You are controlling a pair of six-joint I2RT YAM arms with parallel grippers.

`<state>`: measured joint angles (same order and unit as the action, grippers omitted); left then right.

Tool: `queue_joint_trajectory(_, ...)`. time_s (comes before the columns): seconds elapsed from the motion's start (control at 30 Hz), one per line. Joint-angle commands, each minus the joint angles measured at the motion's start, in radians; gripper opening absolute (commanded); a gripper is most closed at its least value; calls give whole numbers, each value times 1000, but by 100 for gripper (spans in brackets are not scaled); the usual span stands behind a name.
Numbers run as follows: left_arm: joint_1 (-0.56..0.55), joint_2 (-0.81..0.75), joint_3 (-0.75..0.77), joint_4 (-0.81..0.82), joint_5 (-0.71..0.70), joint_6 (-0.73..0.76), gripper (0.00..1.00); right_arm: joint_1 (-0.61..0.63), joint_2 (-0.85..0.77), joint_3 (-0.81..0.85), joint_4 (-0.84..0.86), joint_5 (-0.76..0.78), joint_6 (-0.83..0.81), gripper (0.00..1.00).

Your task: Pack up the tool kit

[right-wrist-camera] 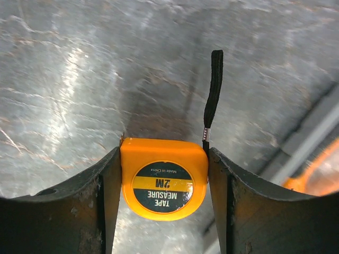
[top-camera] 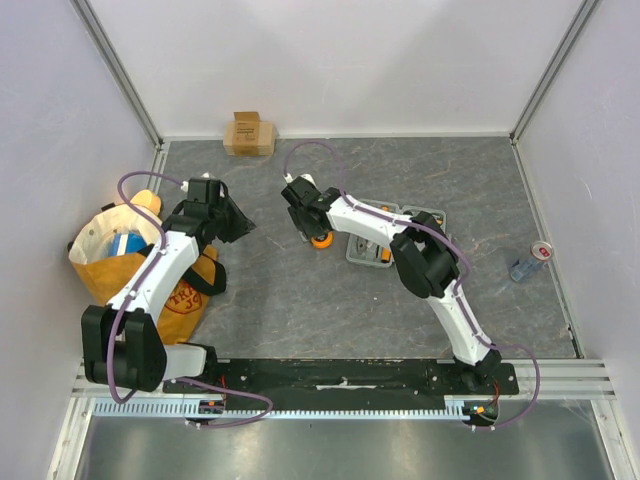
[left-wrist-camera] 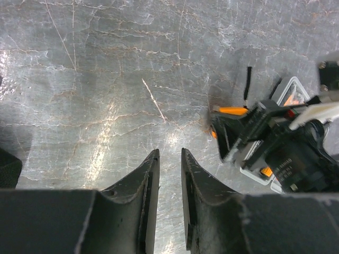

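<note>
My right gripper (right-wrist-camera: 164, 152) is shut on an orange tape measure (right-wrist-camera: 163, 177) with a black-and-yellow round label, both fingers pressed on its sides. Its black wrist strap (right-wrist-camera: 213, 90) sticks out ahead in the air. From above, the tape measure (top-camera: 322, 240) sits just left of the open grey case (top-camera: 428, 214), under my right gripper (top-camera: 312, 232). Orange-handled tools (top-camera: 383, 256) lie in the case, partly hidden by the right arm. My left gripper (left-wrist-camera: 169, 153) hovers over bare table with a narrow gap between its fingers and nothing in it, left of the tape measure (left-wrist-camera: 233, 110).
A yellow-orange bag (top-camera: 120, 255) stands at the left edge beside the left arm. A small brown cardboard box (top-camera: 249, 133) sits against the back wall. A small bottle-like object (top-camera: 530, 262) lies near the right wall.
</note>
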<state>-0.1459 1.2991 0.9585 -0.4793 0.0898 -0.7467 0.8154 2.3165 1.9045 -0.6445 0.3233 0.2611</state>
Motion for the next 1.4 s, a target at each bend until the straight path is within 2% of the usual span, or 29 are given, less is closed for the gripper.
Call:
queue_joint_trajectory(0.0,3,-11,-9,45,22,49,28,-4,-179,-37,-55,115,3,41)
queue_joint_trajectory(0.27,5,-1,-33,82,71,46,28,-58,-410,-287,-60,180,55,41)
queue_joint_trajectory(0.6,3,28,-66,122,117,46,27,-222,-621,-623,-40,232,170,40)
queue_joint_trajectory(0.8,3,48,-109,171,168,41,26,-280,-742,-780,-1,258,225,40)
queue_joint_trajectory(1.07,3,68,-122,185,188,43,25,-346,-779,-920,92,221,199,40)
queue_joint_trajectory(1.37,3,68,-124,185,188,43,25,-400,-729,-953,129,184,181,40)
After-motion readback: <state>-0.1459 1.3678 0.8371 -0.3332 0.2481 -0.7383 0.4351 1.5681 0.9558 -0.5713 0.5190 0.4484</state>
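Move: The right hand already holds the tape measure. The empty slot it is taken to, in the near end of the case's right half, lies about 28 cm to the right, some 7 cm back and a couple of cm lower. The hex keys are about 30 cm right and the cutter about 22 cm right, both roughly level with the hand; the pliers are 11 cm right and 4 cm farther out. From the left hand the empty slot is roughly 45 cm right, 4 cm back and 12 cm below. Rightward in a quick arch, the right hand carries the tape measure some 29 cm across the open case, first climbing nearly 10 cm, then sinking while drawing back about 9 cm towards the empty slot. The wrist turns about 35 degrees clockwise and the fingers keep their grip. The empty left hand eases down about 4 cm and a little right. ##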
